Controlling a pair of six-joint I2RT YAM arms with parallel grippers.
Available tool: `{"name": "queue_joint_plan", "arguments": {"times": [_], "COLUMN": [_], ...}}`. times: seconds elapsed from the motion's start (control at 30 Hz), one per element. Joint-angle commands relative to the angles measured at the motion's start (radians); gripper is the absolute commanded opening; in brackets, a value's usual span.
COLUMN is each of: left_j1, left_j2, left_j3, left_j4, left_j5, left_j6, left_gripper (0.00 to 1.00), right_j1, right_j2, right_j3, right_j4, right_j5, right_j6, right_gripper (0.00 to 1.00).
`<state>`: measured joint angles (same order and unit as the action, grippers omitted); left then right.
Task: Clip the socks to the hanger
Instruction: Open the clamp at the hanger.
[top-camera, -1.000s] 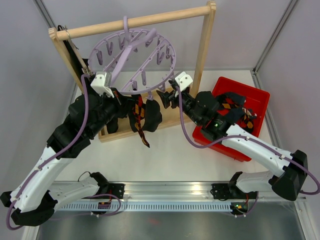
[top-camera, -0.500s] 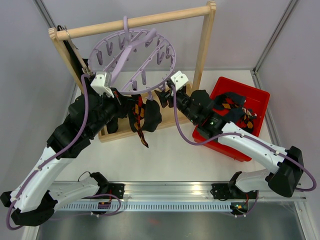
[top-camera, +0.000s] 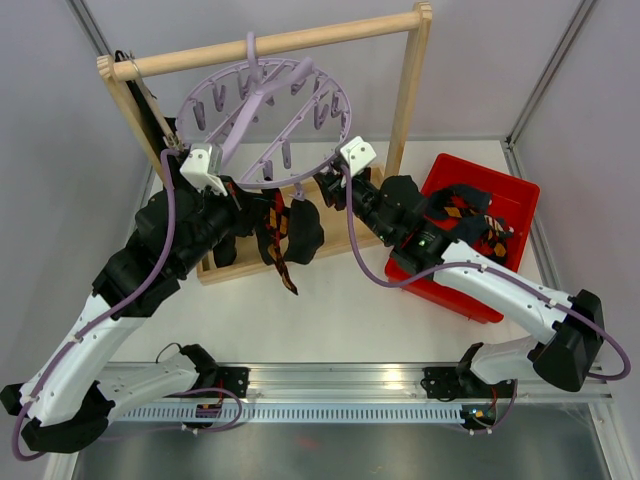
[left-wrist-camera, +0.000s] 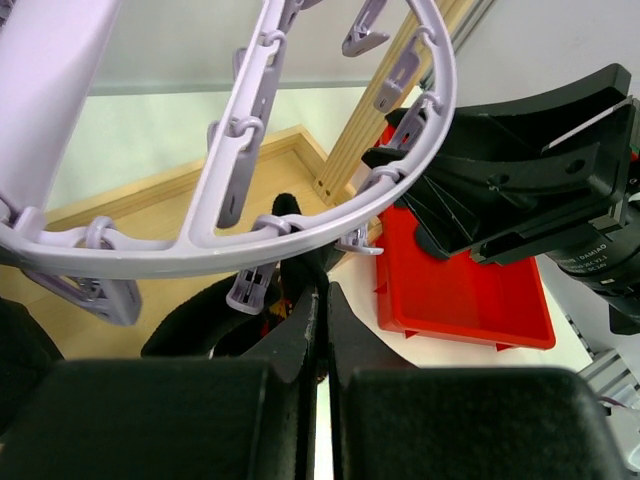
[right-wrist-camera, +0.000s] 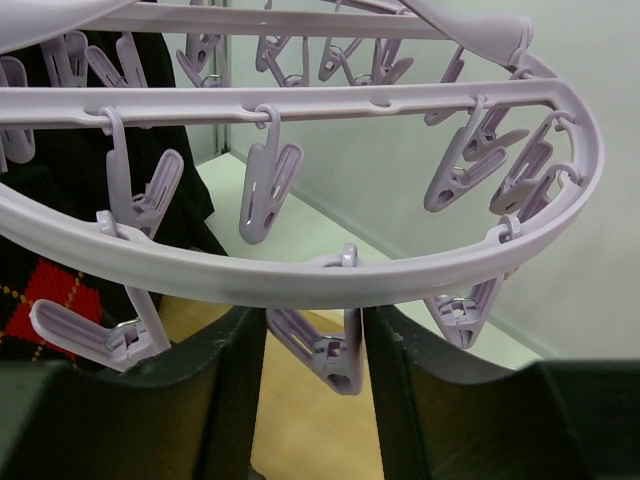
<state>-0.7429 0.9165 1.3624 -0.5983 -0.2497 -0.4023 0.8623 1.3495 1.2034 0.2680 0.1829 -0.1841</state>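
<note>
The lilac hanger (top-camera: 262, 118) hangs by its hook from the wooden rail. My left gripper (top-camera: 248, 203) sits under its front rim, shut on a black sock (top-camera: 303, 228); a black argyle sock (top-camera: 280, 243) hangs beside it. In the left wrist view the gripper (left-wrist-camera: 322, 300) pinches the sock (left-wrist-camera: 290, 215) just below the ring (left-wrist-camera: 300, 237), next to a clip (left-wrist-camera: 250, 290). My right gripper (top-camera: 326, 190) is at the rim's front right. In the right wrist view it (right-wrist-camera: 315, 335) is open with one dangling clip (right-wrist-camera: 335, 352) between its fingers, under the ring (right-wrist-camera: 300, 277).
The wooden rail frame (top-camera: 408, 95) stands around the hanger, its base board behind the socks. A red bin (top-camera: 500, 190) at the right holds more socks (top-camera: 462, 208). In the right wrist view an argyle sock (right-wrist-camera: 40, 290) hangs at the left.
My right gripper has barely moved at the hanger's rim and now straddles a clip. The left arm and its sock have barely moved.
</note>
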Motion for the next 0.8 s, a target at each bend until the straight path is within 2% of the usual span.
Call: {"name": "queue_joint_plan", "arguments": {"times": [0.0,0.2,0.37,0.47,0.63,0.77], "left_j1": [0.000,0.000,0.002,0.000,0.000,0.000], "left_j2": [-0.011,-0.010,-0.011,-0.011,0.028,0.059], "left_j3": [0.037,0.041,0.079,0.112,0.165,0.182], "left_j4": [0.008,-0.014,-0.086,-0.138,-0.202,-0.219], "left_j5": [0.021,0.047,0.134,0.245,0.499,0.604], "left_j6": [0.036,0.045,0.095,0.137,0.217,0.234], "left_gripper": [0.02,0.02,0.02,0.02,0.02,0.02], "right_j1": [0.007,0.006,0.015,0.020,0.029,0.037], "right_j2": [0.002,-0.007,-0.021,-0.032,-0.041,-0.035], "right_j3": [0.048,0.064,0.084,0.084,0.097,0.142], "right_j4": [0.005,-0.061,-0.137,-0.168,-0.205,-0.243], "right_j5": [0.006,0.006,0.023,0.029,0.038,0.038], "right_j6": [0.005,0.043,0.103,0.133,0.159,0.181], "right_gripper": [0.42,0.20,0.04,0.00,0.00,0.00]}}
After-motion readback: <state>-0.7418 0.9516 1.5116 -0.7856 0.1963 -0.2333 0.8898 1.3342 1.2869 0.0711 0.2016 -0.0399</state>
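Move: The bare clamp under the hanger's near rim sits between the right hand's half-open fingers, about 1 cm ahead, 1 cm left and 1 cm below. The clamp holding a black sock is roughly 5 cm to that hand's left and 2 cm back, the next bare clamp some 4 cm ahead and 3 cm right, both about 1 cm lower. From the left hand, already gripping the argyle sock, the bare clamp lies about 4 cm ahead and 10 cm right, the sock clamp 3 cm ahead and 6 cm right, all about level. The right hand shuts its half-open fingers on the handles of the bare clamp, the gap narrowing to about half and the grip effort rising, then keeps squeezing as it eases back 1 to 2 cm and tips down some 10 degrees. The left hand, still pinching the argyle sock, scarcely stirs at first, then backs away from the rim with growing speed, about 6 cm back and 4 cm to the right, swinging its fingers nearly 30 degrees clockwise. ##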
